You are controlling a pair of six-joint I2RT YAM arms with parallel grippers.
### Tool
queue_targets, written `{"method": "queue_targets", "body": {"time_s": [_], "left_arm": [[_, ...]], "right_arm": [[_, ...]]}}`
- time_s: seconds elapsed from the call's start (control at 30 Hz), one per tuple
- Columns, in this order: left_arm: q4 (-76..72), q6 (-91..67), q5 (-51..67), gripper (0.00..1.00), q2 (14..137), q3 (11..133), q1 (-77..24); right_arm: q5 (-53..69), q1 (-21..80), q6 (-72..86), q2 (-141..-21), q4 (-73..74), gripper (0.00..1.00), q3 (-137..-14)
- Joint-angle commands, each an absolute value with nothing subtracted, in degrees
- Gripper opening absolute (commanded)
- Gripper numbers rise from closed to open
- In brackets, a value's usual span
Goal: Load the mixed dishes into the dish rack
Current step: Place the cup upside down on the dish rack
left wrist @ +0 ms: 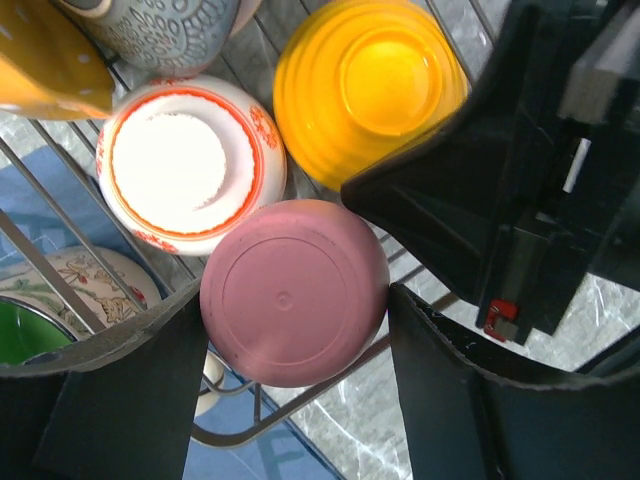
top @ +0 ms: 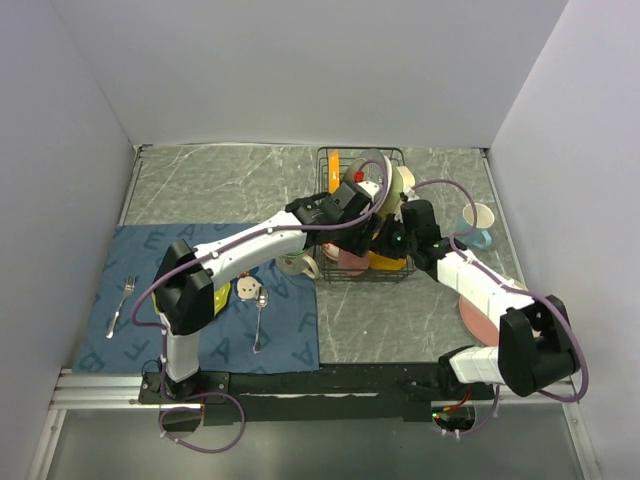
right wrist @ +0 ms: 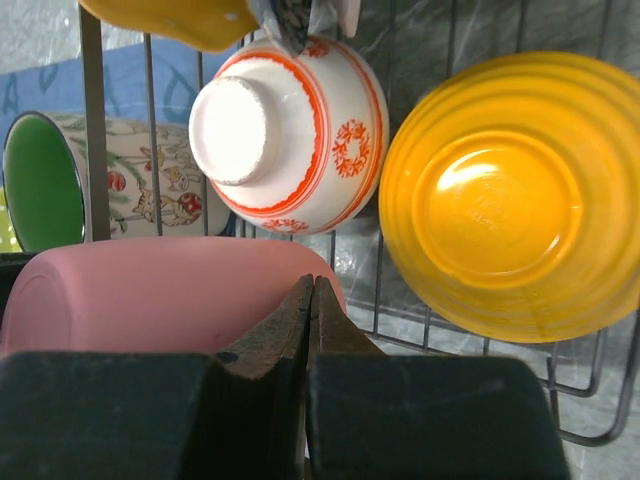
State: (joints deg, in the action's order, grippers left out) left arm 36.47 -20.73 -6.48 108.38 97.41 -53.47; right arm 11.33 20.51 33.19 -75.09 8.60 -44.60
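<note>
The black wire dish rack (top: 322, 215) stands at the back centre of the table. My left gripper (left wrist: 295, 300) reaches over it, and its fingers press both sides of an upside-down pink cup (left wrist: 293, 292) at the rack's front corner. My right gripper (right wrist: 313, 285) is shut, its tips against the side of the pink cup (right wrist: 150, 290). An orange bowl (left wrist: 370, 85) and a red-patterned white bowl (left wrist: 185, 160) lie upside down in the rack beside the cup. From above, both grippers (top: 362, 225) (top: 392, 240) meet over the rack's front.
A blue cloth mat (top: 130, 260) on the left carries a fork (top: 122, 305), a spoon (top: 260, 315), a small dish (top: 247, 290) and a mug (top: 295, 265). A pink plate (top: 480, 315) and a cup (top: 480, 225) sit at the right. Walls enclose three sides.
</note>
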Motion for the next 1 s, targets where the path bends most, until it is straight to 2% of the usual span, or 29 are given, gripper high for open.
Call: {"method": "queue_targets", "body": {"time_s": [0.0, 0.17, 0.3, 0.4, 0.43, 0.67, 0.9, 0.97], "left_arm": [[30.9, -21.4, -9.6, 0.01, 107.1, 96.9, -54.6], [26.9, -21.0, -15.5, 0.01, 104.4, 92.6, -56.9], [25.3, -21.7, -15.9, 0.01, 104.3, 90.5, -58.5], [24.0, -22.3, -17.1, 0.01, 104.5, 89.0, -59.8], [23.1, -22.5, -17.7, 0.01, 104.5, 88.3, -60.2], [24.3, -22.6, -20.8, 0.01, 106.3, 88.8, -61.8], [27.2, -22.9, -26.2, 0.01, 107.8, 90.6, -63.0], [27.3, -23.0, -26.8, 0.04, 107.9, 90.9, -63.3]], "right_arm": [[6.0, 21.3, 34.4, -71.1, 9.2, 0.0, -45.1], [0.1, 21.2, 35.2, -66.3, 11.1, 0.0, -44.7], [-4.5, 21.2, 35.9, -61.4, 14.1, 0.02, -44.8], [-7.2, 21.1, 36.4, -58.0, 16.6, 0.11, -44.3], [-8.1, 21.1, 36.6, -57.1, 17.6, 0.18, -44.0], [-10.1, 21.0, 37.5, -51.6, 21.4, 0.44, -43.5], [-10.0, 20.8, 38.1, -50.4, 22.6, 0.49, -43.6], [-9.8, 20.8, 38.1, -50.4, 22.5, 0.49, -43.5]]}}
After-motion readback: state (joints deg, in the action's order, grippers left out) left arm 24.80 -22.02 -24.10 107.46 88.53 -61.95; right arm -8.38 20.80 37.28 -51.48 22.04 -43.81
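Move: The left hand already holds the pink cup bottom-up and tilted; its place, the front of the rack, lies about 3 cm to its right, 1 cm back and 5 cm below. From this hand the red-white bowl is some 5 cm ahead, 4 cm left, and the yellow bowl 4 cm ahead, 9 cm right, both about 6 cm lower. The cup's middle sits roughly 4 cm left of the right hand and 1 cm back, at its height. Down and to the right by about 2 cm each, easing back slightly, the left hand works the held cup in towards the front of the rack, its fingers swinging up and outward some 10 degrees with the grip kept. The right hand, shut fingertips at the cup's mouth end, rises about 8 cm and draws 7 cm right and a little back, turning clockwise and opening halfway once clear. ##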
